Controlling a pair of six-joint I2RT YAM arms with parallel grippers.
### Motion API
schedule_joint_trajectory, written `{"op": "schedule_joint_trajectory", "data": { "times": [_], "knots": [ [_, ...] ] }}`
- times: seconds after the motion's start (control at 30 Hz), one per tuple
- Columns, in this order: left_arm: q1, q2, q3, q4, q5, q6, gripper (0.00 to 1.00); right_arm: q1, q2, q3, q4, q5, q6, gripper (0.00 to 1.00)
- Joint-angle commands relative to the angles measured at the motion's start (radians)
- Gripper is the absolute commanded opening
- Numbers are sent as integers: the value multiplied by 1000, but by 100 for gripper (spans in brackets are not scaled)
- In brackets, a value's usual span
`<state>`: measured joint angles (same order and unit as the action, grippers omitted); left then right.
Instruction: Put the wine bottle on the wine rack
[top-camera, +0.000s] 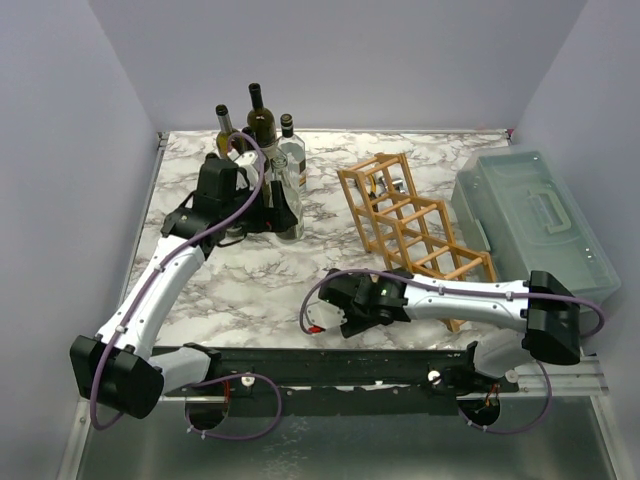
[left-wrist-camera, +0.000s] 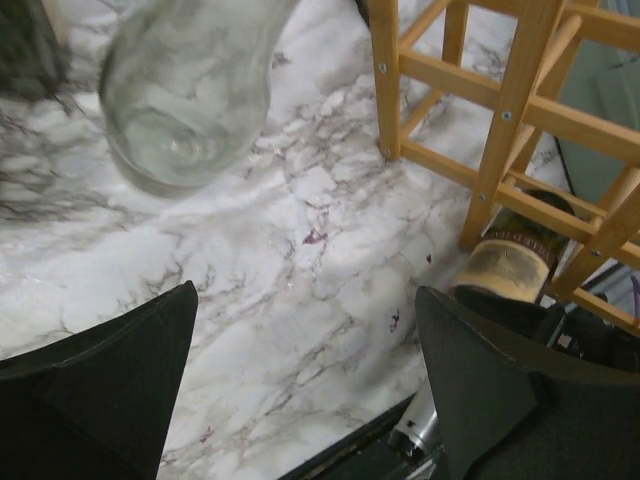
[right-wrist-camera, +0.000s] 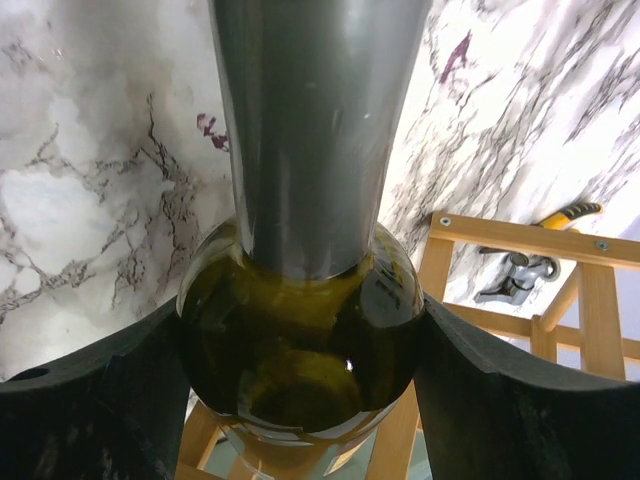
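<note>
The wine bottle (right-wrist-camera: 300, 340) is dark olive glass with a grey foil neck. It lies level, base pointing into the near low end of the light wooden wine rack (top-camera: 415, 225). My right gripper (right-wrist-camera: 300, 320) is shut on its shoulder, fingers (right-wrist-camera: 120, 390) pressed to both sides. From above, the right gripper (top-camera: 342, 308) hides most of the bottle. In the left wrist view the bottle's tan label (left-wrist-camera: 505, 268) shows inside the rack (left-wrist-camera: 510, 110). My left gripper (left-wrist-camera: 305, 380) is open and empty over the marble, near the standing bottles (top-camera: 270, 212).
Several bottles stand at the back left, some dark and some clear, also seen from the left wrist (left-wrist-camera: 185, 100). A translucent lidded box (top-camera: 530, 220) sits right of the rack. A yellow-handled tool (right-wrist-camera: 565, 212) lies beyond the rack.
</note>
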<state>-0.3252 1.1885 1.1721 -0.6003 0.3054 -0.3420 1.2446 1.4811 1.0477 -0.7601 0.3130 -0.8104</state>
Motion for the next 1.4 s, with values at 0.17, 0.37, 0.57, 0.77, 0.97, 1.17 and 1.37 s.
{"op": "schedule_joint_trajectory", "data": {
  "times": [0.17, 0.37, 0.57, 0.77, 0.97, 1.17, 1.37],
  "knots": [
    [-5, -42, -232, 32, 289, -172, 79, 7, -78, -129, 183, 142, -45, 1],
    [-7, -49, -379, 155, 483, -254, 78, 6, -113, -193, 296, 157, -73, 0],
    [-86, 56, -448, 321, 621, -327, 73, 5, -132, -213, 346, 144, -99, 1],
    [-180, 192, -440, 432, 652, -356, 56, 3, -154, -230, 361, 133, -104, 1],
    [-228, 243, -456, 514, 701, -382, 45, 1, -164, -242, 355, 141, -94, 0],
    [-272, 269, -453, 519, 725, -371, 45, 1, -187, -267, 391, 142, -94, 1],
    [-308, 321, -438, 518, 748, -358, 37, 0, -209, -283, 401, 135, -94, 0]
  ]
}}
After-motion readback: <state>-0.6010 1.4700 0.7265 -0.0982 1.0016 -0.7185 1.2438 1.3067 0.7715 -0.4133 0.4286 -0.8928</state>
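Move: The neck of the wine bottle that the right hand already holds lies about 16 cm back from the open left hand, 11 cm to its right and 13 cm below. The clear bottle stands some 9 cm ahead of the left hand and 3 cm to its right; the wine rack's middle is about 3 cm ahead and 32 cm to its right. From the right hand, the neck is roughly 9 cm left, 4 cm back and slightly higher. The bottle's neck, sticking out leftward from the right hand's grip, is where the left hand goes: it sweeps back about 15 cm, right and down some 12 cm each, turning clockwise and tipping steeply until its fingers point right and down. They narrow from wide open around the silver capsule and pinch it, while the right hand keeps its grip on the body, shifts forward about 2 cm and tilts roughly 15 degrees. ##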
